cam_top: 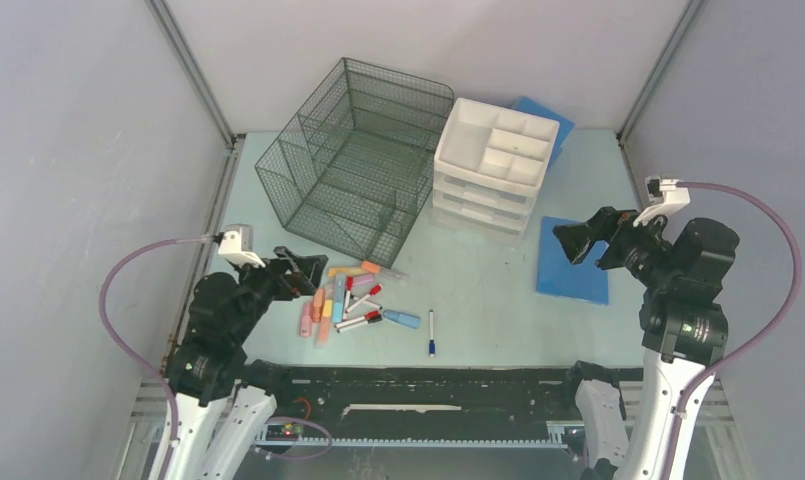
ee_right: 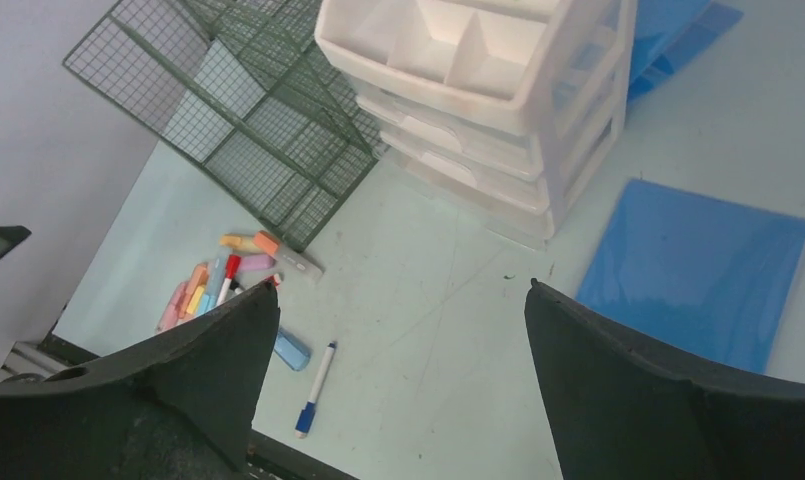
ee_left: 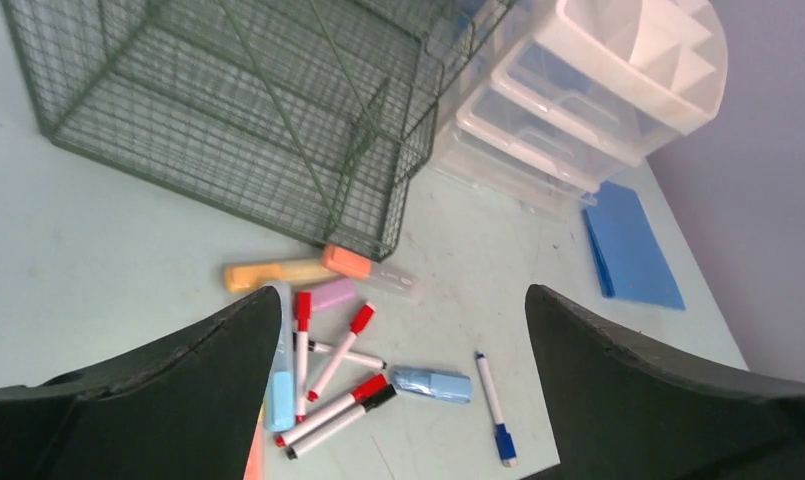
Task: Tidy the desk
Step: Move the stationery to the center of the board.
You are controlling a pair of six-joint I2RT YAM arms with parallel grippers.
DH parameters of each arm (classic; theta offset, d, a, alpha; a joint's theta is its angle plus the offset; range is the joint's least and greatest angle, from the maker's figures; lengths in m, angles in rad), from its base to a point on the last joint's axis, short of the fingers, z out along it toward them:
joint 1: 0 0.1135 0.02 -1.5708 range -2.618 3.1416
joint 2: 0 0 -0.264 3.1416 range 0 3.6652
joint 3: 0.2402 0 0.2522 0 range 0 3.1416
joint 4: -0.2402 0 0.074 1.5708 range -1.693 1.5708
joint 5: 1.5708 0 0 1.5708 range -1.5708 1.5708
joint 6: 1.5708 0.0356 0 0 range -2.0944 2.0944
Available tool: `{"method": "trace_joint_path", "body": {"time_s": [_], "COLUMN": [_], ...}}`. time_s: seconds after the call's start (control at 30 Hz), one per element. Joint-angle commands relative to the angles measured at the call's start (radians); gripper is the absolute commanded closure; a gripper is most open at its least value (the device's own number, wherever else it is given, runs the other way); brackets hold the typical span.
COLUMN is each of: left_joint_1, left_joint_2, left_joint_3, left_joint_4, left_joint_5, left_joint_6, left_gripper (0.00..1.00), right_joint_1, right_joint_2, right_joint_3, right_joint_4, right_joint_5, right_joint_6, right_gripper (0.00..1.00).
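Observation:
The pale mint-green desk [cam_top: 478, 290] holds a heap of markers and highlighters [cam_top: 343, 298] at the front left. A light blue highlighter [cam_top: 402, 319] and a blue-capped marker [cam_top: 431, 333] lie apart to its right. My left gripper [cam_top: 303, 272] is open and empty, hovering just left of the heap. In the left wrist view the heap [ee_left: 328, 350] shows between my fingers. My right gripper [cam_top: 588, 240] is open and empty above a blue folder [cam_top: 574, 262] at the right. That folder also shows in the right wrist view [ee_right: 693, 270].
A dark wire-mesh organizer [cam_top: 353, 160] stands at the back left, its front corner near the heap. A white plastic drawer unit [cam_top: 493, 165] stands beside it. A second blue folder [cam_top: 550, 115] lies behind the drawers. Grey walls bound the sides and a black rail [cam_top: 428, 395] the front.

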Motion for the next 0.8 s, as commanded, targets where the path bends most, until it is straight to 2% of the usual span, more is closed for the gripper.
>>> {"method": "trace_joint_path", "body": {"time_s": [0.0,0.2,0.4,0.63,0.77], "left_joint_1": [0.024,-0.053,-0.244,-0.399,-0.418], "left_joint_2": [0.022,0.057,0.153,0.388,0.483], "left_joint_3": [-0.073,-0.176,-0.209,-0.203,-0.227], "left_joint_4": [0.085,0.115,0.067,0.027,0.093], "left_joint_5": [0.143,0.1,-0.135,-0.44,-0.502], "left_joint_6": [-0.083,-0.125,-0.165,-0.23,-0.236], "left_gripper": [0.0,0.0,0.02,0.31,0.4], "right_joint_1": [0.011,0.029,0.096,0.107,0.116], "right_joint_2": [0.002,-0.005,-0.071,-0.098,-0.09], "right_joint_3": [-0.029,-0.106,-0.249,-0.345,-0.355], "right_joint_4": [0.044,0.1,0.165,0.111,0.082], "right_joint_5": [0.059,0.016,-0.116,-0.278,-0.27], "right_joint_6": [0.02,-0.025,-0.232,-0.456,-0.52], "right_gripper": [0.0,0.01,0.0,0.0,0.0]}}
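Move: The marker pile lies about 4 cm ahead of my left hand, 6 cm to its right and 21 cm below. Just left of the pile is the long blue highlighter, 5 ahead and 1 right of that hand; the orange-capped highlighter is 11 ahead, 12 right; the pink highlighter, 1 ahead, 6 left. From my right hand the lone blue-capped marker lies some 24 cm left, 6 back and 30 below; the pile, about 42 left, 2 ahead. I drop my left hand some 17 cm to just above the marker pile, drifting about 5 cm right before easing back a little, tipping the fingers down some 30 degrees and narrowing them from wide open to around two thirds. Meanwhile I lower my open right hand about 9 cm, then swing it 4 cm left towards the lone marker, turning some 25 degrees counter-clockwise. ##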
